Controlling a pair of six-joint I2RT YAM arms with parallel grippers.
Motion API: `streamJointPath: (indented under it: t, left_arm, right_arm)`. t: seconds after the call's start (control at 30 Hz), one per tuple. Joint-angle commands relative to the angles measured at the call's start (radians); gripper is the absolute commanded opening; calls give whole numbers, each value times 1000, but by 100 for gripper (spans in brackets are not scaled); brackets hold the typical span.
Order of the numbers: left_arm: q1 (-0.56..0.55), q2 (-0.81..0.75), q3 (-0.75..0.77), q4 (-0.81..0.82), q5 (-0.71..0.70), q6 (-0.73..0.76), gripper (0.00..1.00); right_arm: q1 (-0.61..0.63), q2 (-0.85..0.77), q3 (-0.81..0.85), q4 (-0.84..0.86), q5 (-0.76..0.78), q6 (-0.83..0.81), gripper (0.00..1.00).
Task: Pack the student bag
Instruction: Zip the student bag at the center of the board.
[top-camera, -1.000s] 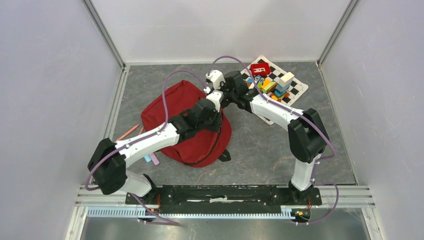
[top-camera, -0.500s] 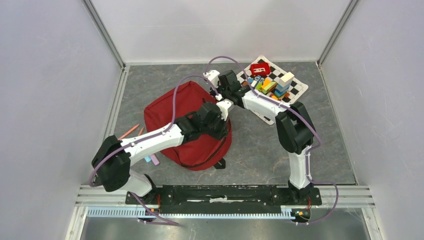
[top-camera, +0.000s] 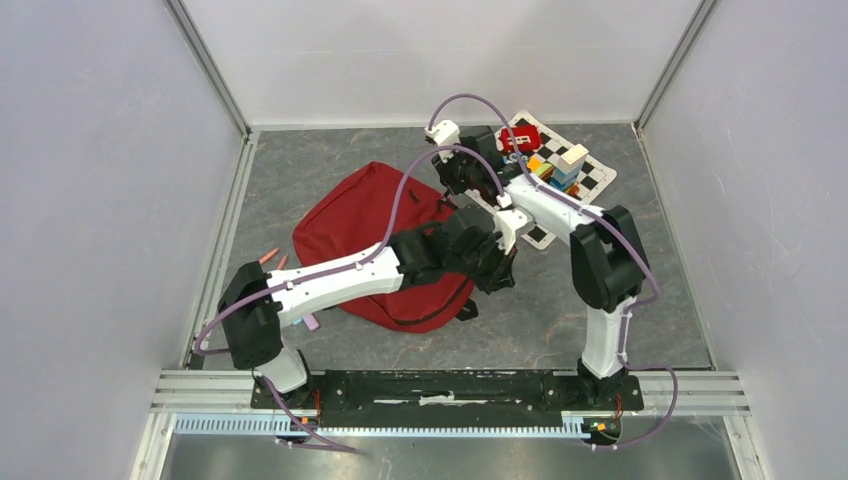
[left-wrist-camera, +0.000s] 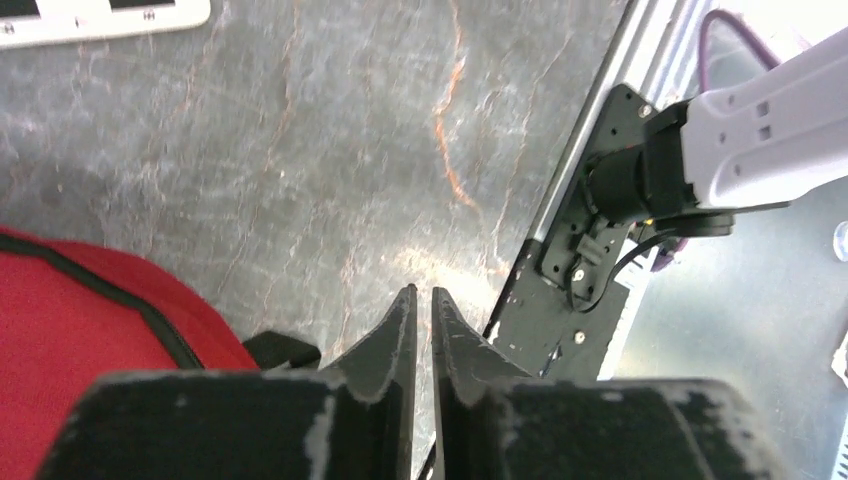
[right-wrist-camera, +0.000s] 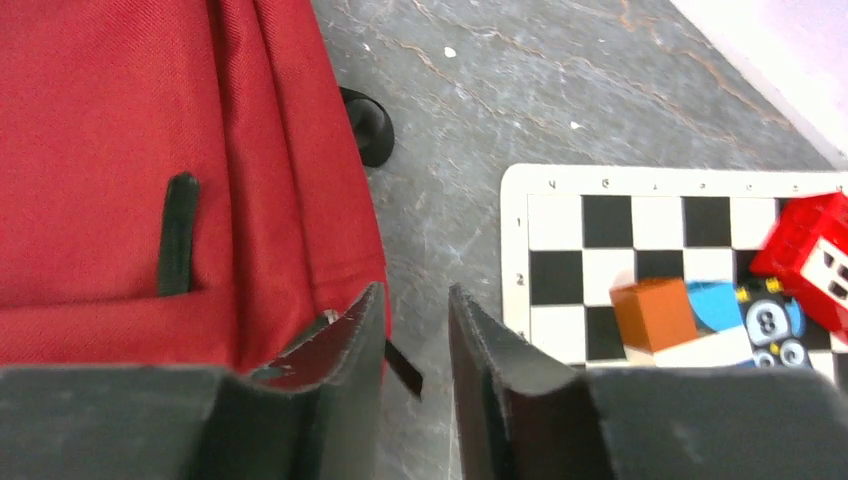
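The student bag (top-camera: 375, 215), dark red with black trim, lies flat left of centre. My left gripper (left-wrist-camera: 422, 290) is shut and empty, hanging over bare floor just past the bag's near right edge (left-wrist-camera: 80, 320). At the bag's far right edge (right-wrist-camera: 120, 150), my right gripper (right-wrist-camera: 415, 290) stands slightly open. Its left finger overlaps the red fabric, and grey floor shows through the gap. A thin black tab (right-wrist-camera: 403, 368) sticks out from behind that finger into the gap, and nothing is pinched.
A checkered mat (top-camera: 597, 178) at the back right carries several coloured blocks (top-camera: 548, 168) and a small red toy (top-camera: 520, 138). Pencils (top-camera: 268, 256) and a pink stick (top-camera: 312, 322) lie left of the bag. The metal rail (left-wrist-camera: 600, 120) borders the near floor edge.
My left arm swung right, across the bag to the floor beside it. The bag's outline shifted. My right gripper drew back toward the far edge and its jaws parted.
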Motion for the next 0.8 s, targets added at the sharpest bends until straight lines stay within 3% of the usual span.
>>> streamJointPath:
  t: [0.0, 0.1, 0.3, 0.43, 0.6, 0.77]
  left_arm:
    - [18, 44, 131, 13, -44, -36, 29]
    - [19, 27, 137, 6, -126, -48, 57]
    - [57, -104, 54, -41, -254, -56, 86]
    - [148, -197, -3, -121, -276, -50, 92]
    - [334, -274, -52, -157, -191, -43, 98]
    - [477, -222, 13, -213, -163, -49, 99]
  right_arm:
    - [6, -202, -88, 85, -25, -43, 47]
    - [-8, -266, -116, 53, 7, -49, 68]
    - [-76, -309, -97, -49, 19, 19, 77]
    - [-121, -341, -129, -66, -8, 90, 78]
    - [-154, -385, -181, -77, -37, 148, 78]
    - [-156, -415, -256, -74, -143, 194, 77]
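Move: The bag's zip pull is about 4 cm below the right hand, some 2 cm left and 1 cm back. The bag's middle is roughly 11 cm back and 13 cm left of that hand, while the chessboard's centre is about 6 cm ahead and 17 cm right. From the left hand, the pull lies about 26 cm ahead, 10 cm left and 8 cm lower; the near black strap is about 8 cm ahead and 5 cm left, far below. Upwards first with both hands, fingers opening wide: the left rises about 5 cm beside the bag, then sweeps left and forward back over the red cloth towards the zip pull, turning some 30 degrees counter-clockwise. The right lifts clear of the pull and moves about 10 cm right, easing slightly back, towards the chessboard side, with a small clockwise turn. ##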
